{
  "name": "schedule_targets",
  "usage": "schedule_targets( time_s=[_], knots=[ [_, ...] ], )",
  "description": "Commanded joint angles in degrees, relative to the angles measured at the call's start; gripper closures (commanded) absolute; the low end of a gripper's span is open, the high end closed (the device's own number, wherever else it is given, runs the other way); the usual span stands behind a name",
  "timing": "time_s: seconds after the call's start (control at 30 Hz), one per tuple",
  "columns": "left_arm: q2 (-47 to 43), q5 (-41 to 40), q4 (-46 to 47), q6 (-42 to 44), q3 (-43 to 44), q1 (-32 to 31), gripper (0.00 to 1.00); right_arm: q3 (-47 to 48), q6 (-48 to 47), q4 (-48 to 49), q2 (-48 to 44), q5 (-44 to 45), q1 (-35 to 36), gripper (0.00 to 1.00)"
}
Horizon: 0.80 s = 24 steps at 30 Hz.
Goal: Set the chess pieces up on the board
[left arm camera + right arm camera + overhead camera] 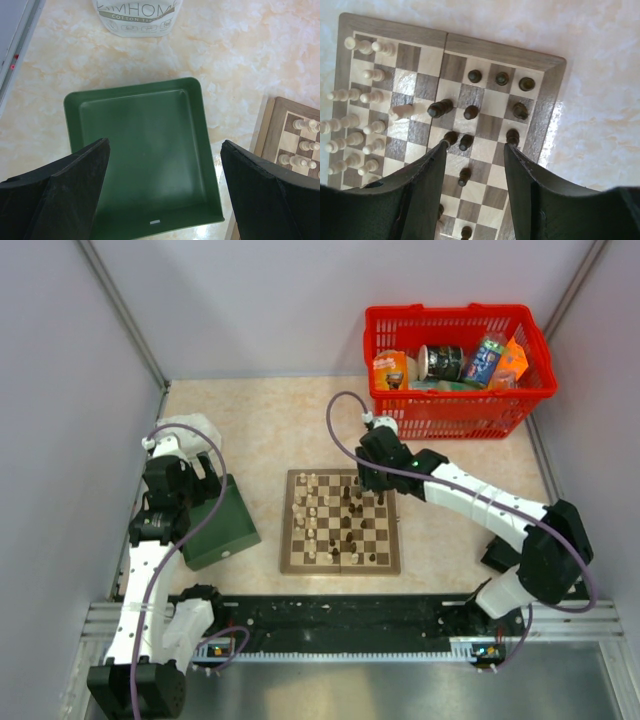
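The board [340,564] lies in the middle of the table. Cream-white chess pieces [310,512] fill its left side and dark brown ones [356,523] are scattered over the right half. My right gripper [476,145] hovers over the board's far right part, open, with nothing between its fingers. Dark pieces [465,142] stand on the squares beneath it, and one dark piece [512,135] sits just beyond the right fingertip. White pieces [351,121] line the left of that view. My left gripper [165,145] hangs wide open and empty above the dark green box [140,145].
A red basket [455,400] with cans and packets stands at the back right. The green box [222,528] sits left of the board, whose edge [270,135] shows beside it. A white printed bag [137,17] lies beyond the box. Walls close both sides.
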Motion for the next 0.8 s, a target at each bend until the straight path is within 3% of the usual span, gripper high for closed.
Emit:
schedule_targets(
  time_s=[0.0, 0.3, 0.77],
  knots=[
    [-0.49, -0.31, 0.88, 0.44, -0.02, 0.03, 0.02, 3.85, -1.51, 1.62, 3.35, -1.36, 3.09, 0.5],
    [-0.67, -0.39, 0.88, 0.44, -0.02, 0.03, 0.02, 9.74, -3.27, 1.71, 11.62, -2.15, 5.99, 0.49],
    [-0.58, -0.48, 0.88, 0.52, 0.07, 0.03, 0.02, 6.41, -2.74, 1.45, 5.74, -1.88, 6.43, 0.47]
  ],
)
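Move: The tall dark chess piece beside the board's fold lies about 5 cm to the right hand's left, 1 cm ahead and 8 cm below. A smaller dark piece stands about 2 cm left and level ahead; another is some 4 cm left and 3 cm back. The piece just set down is 3 cm to the hand's right and 1 cm back. From the left hand the tall piece is roughly 31 cm right, about level ahead, 12 cm below. Empty and still half open, the right hand leaves the area above the newly placed dark piece and swings left about 6 cm over the black pieces towards the tall one by the fold, sinking some 3.5 cm on the way and turning about 10 degrees counter-clockwise. It then hovers there and eases up about 1 cm, the fingers keeping their gap and closing on nothing. ##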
